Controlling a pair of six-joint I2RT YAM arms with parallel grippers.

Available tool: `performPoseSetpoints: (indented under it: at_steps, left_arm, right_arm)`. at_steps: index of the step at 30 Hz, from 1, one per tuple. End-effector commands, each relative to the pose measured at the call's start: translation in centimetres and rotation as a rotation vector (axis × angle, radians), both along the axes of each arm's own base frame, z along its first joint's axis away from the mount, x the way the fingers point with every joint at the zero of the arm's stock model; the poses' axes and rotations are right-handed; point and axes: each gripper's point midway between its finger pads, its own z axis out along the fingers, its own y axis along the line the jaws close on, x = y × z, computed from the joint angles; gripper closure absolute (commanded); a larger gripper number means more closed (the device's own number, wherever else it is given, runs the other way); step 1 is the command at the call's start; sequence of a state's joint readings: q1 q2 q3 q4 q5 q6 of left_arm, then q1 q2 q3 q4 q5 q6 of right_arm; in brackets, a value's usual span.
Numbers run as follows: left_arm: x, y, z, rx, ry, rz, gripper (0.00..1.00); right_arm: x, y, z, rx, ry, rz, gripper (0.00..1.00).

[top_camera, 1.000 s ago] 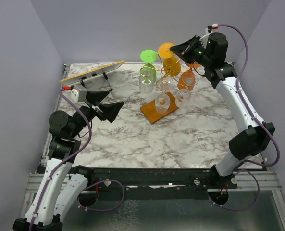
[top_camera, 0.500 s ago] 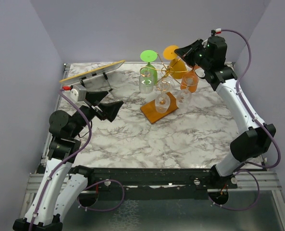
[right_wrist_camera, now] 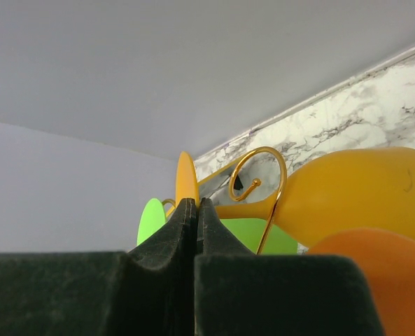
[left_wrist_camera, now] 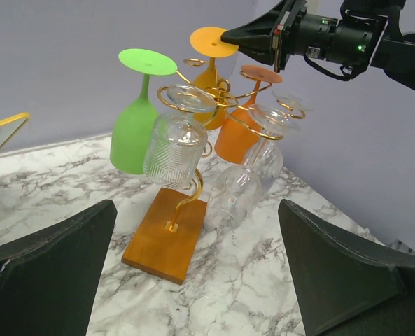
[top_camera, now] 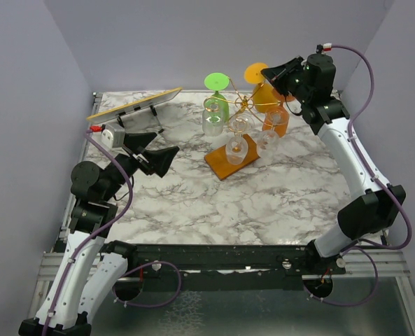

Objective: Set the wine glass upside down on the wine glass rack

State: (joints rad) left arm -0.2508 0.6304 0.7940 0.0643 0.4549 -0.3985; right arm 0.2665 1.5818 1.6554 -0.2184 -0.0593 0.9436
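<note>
The wine glass (top_camera: 262,92) is yellow-orange and hangs upside down and tilted at the back right of the wine glass rack (top_camera: 229,162). Its stem lies in a gold curl (right_wrist_camera: 259,171) of the rack. My right gripper (top_camera: 273,72) is shut on the edge of its round foot (left_wrist_camera: 213,40), seen edge-on above the fingertips (right_wrist_camera: 186,210) in the right wrist view. My left gripper (top_camera: 158,148) hovers open left of the rack, nothing between its fingers (left_wrist_camera: 46,266). From the left wrist the rack's orange-brown base (left_wrist_camera: 166,234) lies just ahead.
A green glass (top_camera: 215,105), an orange glass (top_camera: 273,117) and clear glasses (top_camera: 236,148) hang upside down on the rack. A tilted yellow-edged board (top_camera: 134,105) stands at the back left. Grey walls close in the marble table (top_camera: 263,203).
My right gripper has moved right with the yellow-orange glass, carrying its foot from above the rack's middle to its right side. The left arm has stayed still.
</note>
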Motion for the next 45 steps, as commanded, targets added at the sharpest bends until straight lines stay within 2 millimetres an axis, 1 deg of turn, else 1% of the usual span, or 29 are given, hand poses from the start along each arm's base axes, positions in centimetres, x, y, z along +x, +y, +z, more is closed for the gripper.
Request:
performPoseSetpoints:
  at_steps: [1,6,13,19,24,28,36,42,45]
  left_arm:
    - [-0.1,0.3,-0.1,0.008,0.002,0.02,0.01]
    - [0.0,0.4,-0.1,0.008,0.001,0.025,0.01]
    - [0.0,0.4,-0.1,0.012,0.0,0.026,0.01]
    - [0.1,0.4,-0.1,0.014,0.001,0.029,0.01]
    - [0.1,0.5,-0.1,0.016,0.002,0.032,0.01]
    - [0.1,0.5,-0.1,0.017,0.001,0.032,0.01]
    - [0.3,0.4,-0.5,0.012,0.023,0.031,0.01]
    - [0.5,0.4,-0.9,0.011,0.036,0.034,0.01]
    - [0.7,0.4,-1.0,0.013,0.045,0.04,0.01]
  right_arm:
    - [0.9,-1.1,1.0,0.031,-0.037,-0.057,0.99]
    - [1.4,-1.5,1.1,0.042,-0.039,-0.062,0.99]
    - [2.6,-1.2,0.8,0.04,-0.034,-0.038,0.98]
    - [3.7,-0.3,0.5,0.002,-0.049,0.025,0.96]
    - [3.9,0.5,0.2,-0.012,-0.056,0.077,0.92]
    - [3.9,0.8,-0.1,-0.025,-0.054,0.098,0.86]
    - [3.7,0.8,0.1,-0.067,-0.063,0.113,0.67]
    - [3.7,0.7,0.1,-0.153,-0.065,0.136,0.59]
    - [3.6,0.6,-0.7,-0.213,-0.042,0.155,0.55]
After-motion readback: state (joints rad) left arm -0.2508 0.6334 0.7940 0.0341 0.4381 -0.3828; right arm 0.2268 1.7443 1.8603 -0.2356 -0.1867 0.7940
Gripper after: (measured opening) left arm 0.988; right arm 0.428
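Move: At the right fingers, which still pinch the rim of the upturned yellow wine glass's foot, the rack's back hook lies about 3 cm left, 1 cm back and 3 cm lower. From that hand the rack's hub is some 6 cm left and 9 back, the orange glass's foot about 6 right and 6 back, the green one's roughly 16 left and 2 back, all slightly lower. For the left hand, the back hook is around 22 cm ahead and 28 right, near its height. Pushing the yellow glass's foot forward about 4 cm and slightly down by its rim, the right hand works it towards the back hook, drifting a little right, then back left. The fingers then open to nearly half, letting go of the foot, and the hand rises some 2 cm from its lowest point with a small wrist tilt. ##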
